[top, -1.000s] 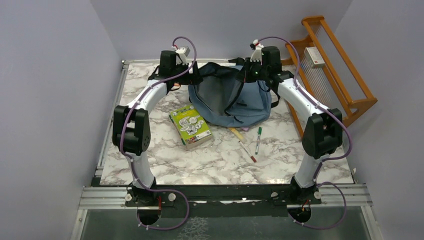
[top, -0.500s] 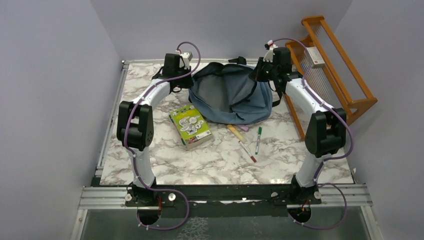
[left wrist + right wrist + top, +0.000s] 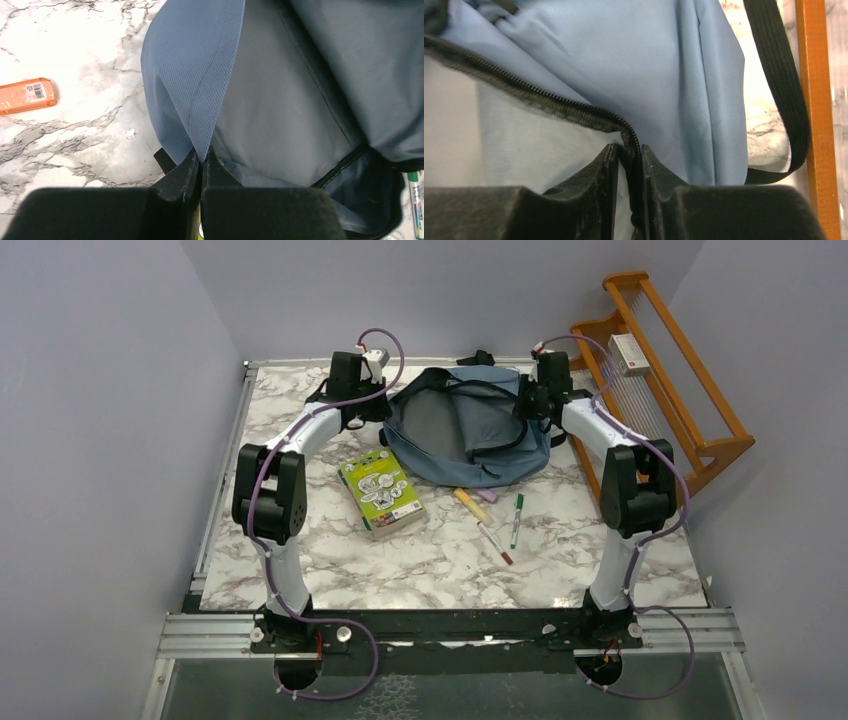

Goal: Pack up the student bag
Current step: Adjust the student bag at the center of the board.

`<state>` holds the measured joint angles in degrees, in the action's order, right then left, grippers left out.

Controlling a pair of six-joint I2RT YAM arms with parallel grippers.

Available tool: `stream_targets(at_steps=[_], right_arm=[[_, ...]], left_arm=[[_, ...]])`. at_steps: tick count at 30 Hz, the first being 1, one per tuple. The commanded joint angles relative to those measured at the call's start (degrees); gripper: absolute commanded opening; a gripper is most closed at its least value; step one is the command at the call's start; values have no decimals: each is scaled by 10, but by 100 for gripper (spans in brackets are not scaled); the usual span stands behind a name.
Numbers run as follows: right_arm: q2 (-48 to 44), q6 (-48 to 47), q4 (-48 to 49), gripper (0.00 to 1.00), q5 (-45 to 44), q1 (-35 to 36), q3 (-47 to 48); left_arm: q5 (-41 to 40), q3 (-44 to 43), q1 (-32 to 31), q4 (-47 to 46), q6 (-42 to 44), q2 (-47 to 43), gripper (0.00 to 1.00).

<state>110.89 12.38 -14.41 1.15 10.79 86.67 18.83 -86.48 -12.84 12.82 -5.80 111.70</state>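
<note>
The student bag (image 3: pixel 465 430), slate-blue with grey lining, lies at the back of the table with its mouth spread wide. My left gripper (image 3: pixel 383 410) is at its left rim. In the left wrist view the left gripper (image 3: pixel 201 155) is shut on a fold of the blue rim of the bag (image 3: pixel 200 75). My right gripper (image 3: pixel 530 405) is at the bag's right rim. In the right wrist view the right gripper (image 3: pixel 629 150) has its jaws slightly parted, and the zipper edge (image 3: pixel 574 112) of the bag (image 3: pixel 624 60) still runs between them.
A green book (image 3: pixel 381 493) lies in front of the bag, with a yellow highlighter (image 3: pixel 472 506), a red pen (image 3: pixel 495 543) and a green marker (image 3: pixel 517 519) to its right. An orange case (image 3: pixel 25 95) lies left of the bag. A wooden rack (image 3: pixel 670 370) stands at the right edge.
Both arms moved lower and the bag stayed roughly in place with its mouth spread wider. The left gripper closed on the left rim. The right jaws parted a little.
</note>
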Motion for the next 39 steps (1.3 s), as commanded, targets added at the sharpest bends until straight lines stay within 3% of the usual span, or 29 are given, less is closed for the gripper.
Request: stream_targets(at_steps=[1, 10, 18, 22, 30, 35, 39], right_arm=[[40, -19, -58, 32, -45, -8, 25], [-18, -55, -39, 48, -22, -8, 35], [-101, -169, 52, 59, 155, 2, -4], [-96, -235, 70, 60, 197, 34, 7], [-27, -380, 40, 64, 181, 134, 95], [48, -482, 19, 68, 107, 181, 166], [142, -534, -61, 70, 58, 193, 275]], left_arm=[[34, 8, 0, -26, -3, -37, 0], [69, 14, -1, -43, -19, -38, 0], [83, 12, -1, -46, -25, -35, 0], [87, 12, -1, -46, -26, -36, 0], [94, 12, -1, -49, -29, -37, 0], [104, 14, -2, -54, -35, -34, 0], [107, 14, -2, -55, -36, -35, 0]])
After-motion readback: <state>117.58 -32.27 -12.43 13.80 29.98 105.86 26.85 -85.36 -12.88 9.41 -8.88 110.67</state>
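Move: The far rim of the bag's mouth lies about 21 cm left and 7 cm ahead of the right hand, slightly lower; a folded black strap is some 10 cm left of that hand and 11 ahead. From the left hand, which holds the mouth's left rim, the far rim is roughly 10 cm right and 9 ahead. The green box sits 16 cm back and 2 left of it, the orange bottle 11 left and 4 ahead. The right hand lets go of the zippered edge, its part-open fingers spreading wide as it dips about 4 cm, then lifts well clear and swings some 20 cm left over the mouth towards the far rim, turning about 50 degrees counter-clockwise. The left hand keeps its pinch on the left rim, easing a couple of centimetres right and up. ##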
